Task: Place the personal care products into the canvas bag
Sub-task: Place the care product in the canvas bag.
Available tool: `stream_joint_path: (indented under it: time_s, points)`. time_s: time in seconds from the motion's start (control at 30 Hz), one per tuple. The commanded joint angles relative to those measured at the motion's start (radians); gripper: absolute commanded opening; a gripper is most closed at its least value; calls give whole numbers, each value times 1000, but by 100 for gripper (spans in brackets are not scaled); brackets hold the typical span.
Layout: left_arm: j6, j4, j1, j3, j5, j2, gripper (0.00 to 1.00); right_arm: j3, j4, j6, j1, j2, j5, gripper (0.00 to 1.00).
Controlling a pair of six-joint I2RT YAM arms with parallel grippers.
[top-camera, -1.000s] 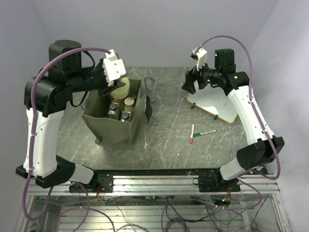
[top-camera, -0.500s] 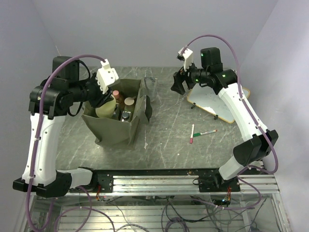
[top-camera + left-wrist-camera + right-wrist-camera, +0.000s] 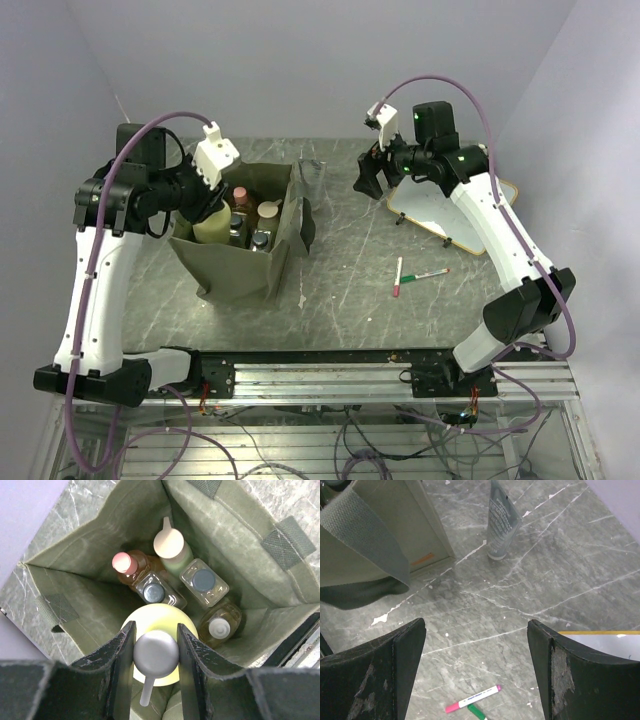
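The olive canvas bag (image 3: 235, 265) stands open at the left, and its inner wall (image 3: 100, 545) fills the left wrist view. Inside stand several bottles: an amber one with a pink cap (image 3: 122, 562), a pale green one with a beige cap (image 3: 168, 542), two clear ones with dark caps (image 3: 203, 580) and an amber one with a white cap (image 3: 218, 626). My left gripper (image 3: 205, 205) (image 3: 156, 630) is shut on the grey pump head of a pale yellow-green bottle (image 3: 212, 228) (image 3: 155, 615), held down in the bag's mouth. A grey tube (image 3: 315, 178) (image 3: 501, 520) stands just right of the bag. My right gripper (image 3: 368, 180) (image 3: 476, 630) hangs open to its right, holding nothing.
A wooden-framed whiteboard (image 3: 450, 215) (image 3: 600, 642) lies at the right. A red marker (image 3: 398, 277) (image 3: 472, 699) and a green marker (image 3: 430, 273) lie mid-table. The bag's strap (image 3: 365, 535) hangs at the left of the right wrist view.
My left gripper has moved left and down, lowering the yellow-green bottle into the bag. The right arm has swung left toward the tube, still open.
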Motion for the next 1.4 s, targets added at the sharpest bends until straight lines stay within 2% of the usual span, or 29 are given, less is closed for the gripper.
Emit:
stream_joint_path:
  time_s: [0.0,0.57,1.1,1.37]
  points:
    - [-15,117,15,-14,-37,-39,7,-18,18,-22,4,-31,-8,82]
    - [-27,151,39,-156,-49,-46,7,-133,41,-58,4,-120,-11,83]
    - [31,199,39,-331,-80,-37,7,-148,36,-61,4,-130,1,84]
    - [60,154,39,-338,-111,24,7,-139,32,-60,4,-119,-5,84]
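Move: The left hand holds the yellow pump bottle by its head over the canvas bag; the bag's free left corner lies nearly straight below, about 2 cm left, its floor some 28 cm down. From this hand, the clear bottle stands about 6 cm ahead and 6 right, the amber bottle 9 right and 1 back, the pink-capped bottle 12 ahead and 6 right, their middles roughly 20 below. From the right hand, that corner is about 35 cm left, 10 back and 23 down. Down into the bag's free corner goes the left hand, about 12 cm, drifting a couple of centimetres left and tipping some 15 degrees so the fingers point more steeply down. They keep their hold on the pump head, lowering the bottle beside the clear and amber bottles. The empty, open right hand eases back about 2.5 cm, then stays. ##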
